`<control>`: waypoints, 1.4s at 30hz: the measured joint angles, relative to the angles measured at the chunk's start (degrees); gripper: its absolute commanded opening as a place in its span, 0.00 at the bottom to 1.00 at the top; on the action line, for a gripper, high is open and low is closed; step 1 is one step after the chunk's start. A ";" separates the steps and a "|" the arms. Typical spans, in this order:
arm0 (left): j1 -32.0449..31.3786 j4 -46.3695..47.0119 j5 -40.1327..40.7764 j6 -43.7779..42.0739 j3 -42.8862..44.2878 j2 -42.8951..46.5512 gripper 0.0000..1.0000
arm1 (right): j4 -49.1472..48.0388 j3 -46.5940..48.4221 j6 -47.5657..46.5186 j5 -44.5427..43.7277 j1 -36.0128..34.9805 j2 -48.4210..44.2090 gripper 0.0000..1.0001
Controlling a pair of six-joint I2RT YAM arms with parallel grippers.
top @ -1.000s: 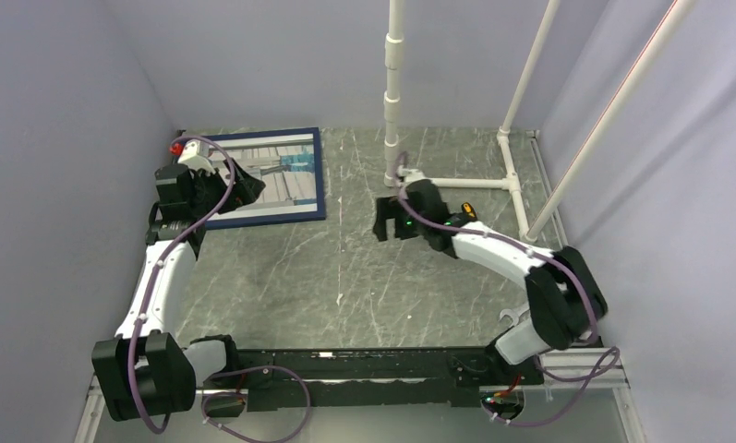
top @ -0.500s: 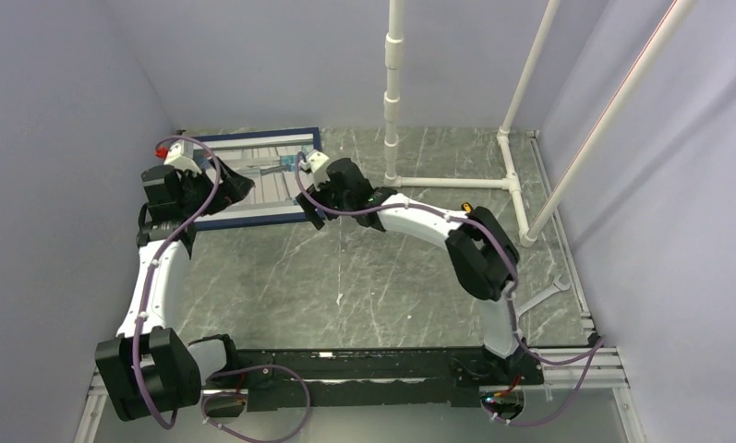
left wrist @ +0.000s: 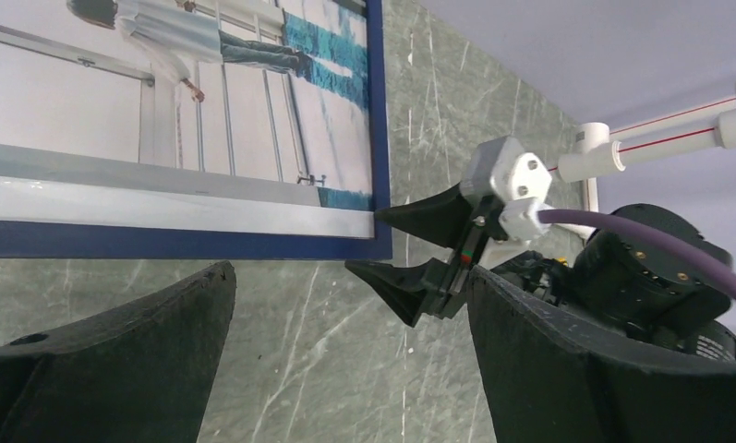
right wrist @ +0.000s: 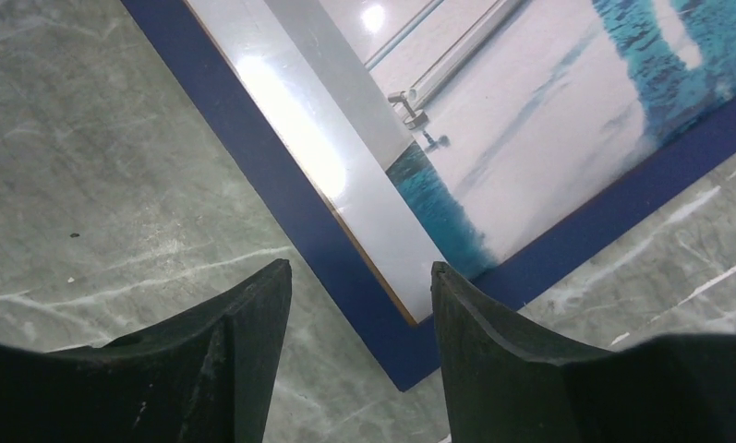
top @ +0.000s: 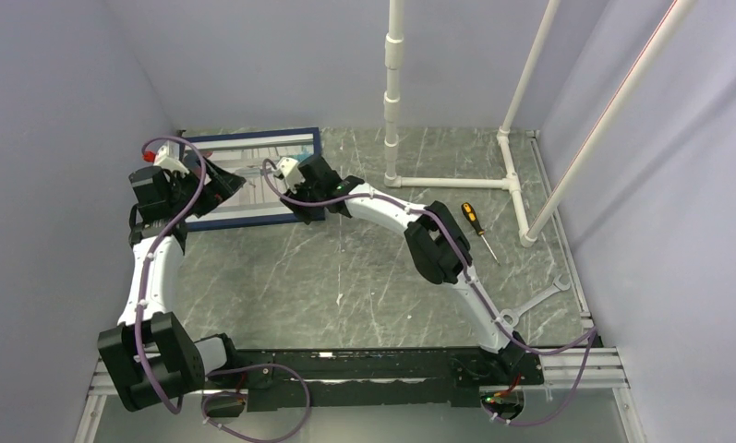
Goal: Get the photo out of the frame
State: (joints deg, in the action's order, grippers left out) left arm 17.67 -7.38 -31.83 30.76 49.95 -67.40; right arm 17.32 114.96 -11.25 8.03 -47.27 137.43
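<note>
The photo (top: 264, 169) lies face up in the navy frame (top: 253, 136) at the table's back left. In the left wrist view the photo (left wrist: 207, 138) shows a pale scene with a figure, and the frame (left wrist: 161, 242) borders it. My left gripper (top: 223, 185) hovers over the frame's left part, its jaws wide open and empty (left wrist: 350, 314). My right gripper (top: 301, 205) is at the frame's near right corner. Its jaws stand apart above that corner (right wrist: 356, 305). There the photo (right wrist: 530, 120) shows a brown edge inside the frame (right wrist: 285, 185). Left wrist view also shows the right gripper (left wrist: 364, 242).
A screwdriver (top: 475, 226) lies right of the middle and a wrench (top: 539, 300) nearer the right edge. A white pipe stand (top: 393, 92) rises at the back, with its foot along the table. Walls close in on the left, back and right.
My right arm has swung left from beside the pipe to the frame's near right corner, its jaws narrowing. My left gripper has shifted a little to the left, still open.
</note>
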 measured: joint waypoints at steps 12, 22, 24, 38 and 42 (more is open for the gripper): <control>1.07 2.45 -3.54 2.12 -0.04 -1.55 0.93 | 3.21 2.62 -4.28 -2.16 -2.01 3.61 0.51; 1.05 3.32 -4.42 2.93 -0.07 -1.84 0.92 | 3.26 3.06 -5.95 -3.74 -2.45 4.13 0.50; 1.05 3.34 -4.44 2.93 -0.07 -1.84 0.93 | 3.28 3.04 -6.29 -4.17 -2.45 4.13 0.47; 1.05 3.30 -4.50 2.95 -0.07 -1.84 0.94 | -5.49 -6.54 -7.98 -6.29 -3.54 0.46 0.19; 1.05 3.21 -4.46 2.91 -0.07 -1.84 0.95 | -7.93 -10.16 -5.84 -6.40 -4.22 -1.46 0.17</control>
State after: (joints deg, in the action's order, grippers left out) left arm 18.72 -4.16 -36.29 33.67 49.89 -69.23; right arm 9.39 104.79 -17.08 1.63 -51.48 135.96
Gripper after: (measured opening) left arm 0.944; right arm 0.377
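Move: The near rail of the frame, where the right fingers will close, lies about 4 cm below the right hand and 1 cm back, with no sideways offset. Down at that level too are the frame's near right corner, some 5 cm to this hand's right and level with it, and the middle of the photo, roughly 11 cm ahead and 11 cm left. From the idle left hand that stretch of rail lies about 4 cm ahead, 18 cm right and 20 cm below. Down about 3 cm, easing back 1 cm, the right hand sinks with part-open fingers astride the frame's near rail, then pauses. The fingers close further and pinch the rail firmly from outer and inner edge, close to its right corner; the hand then draws back about 2 cm towards the base, keeping the pinch. ##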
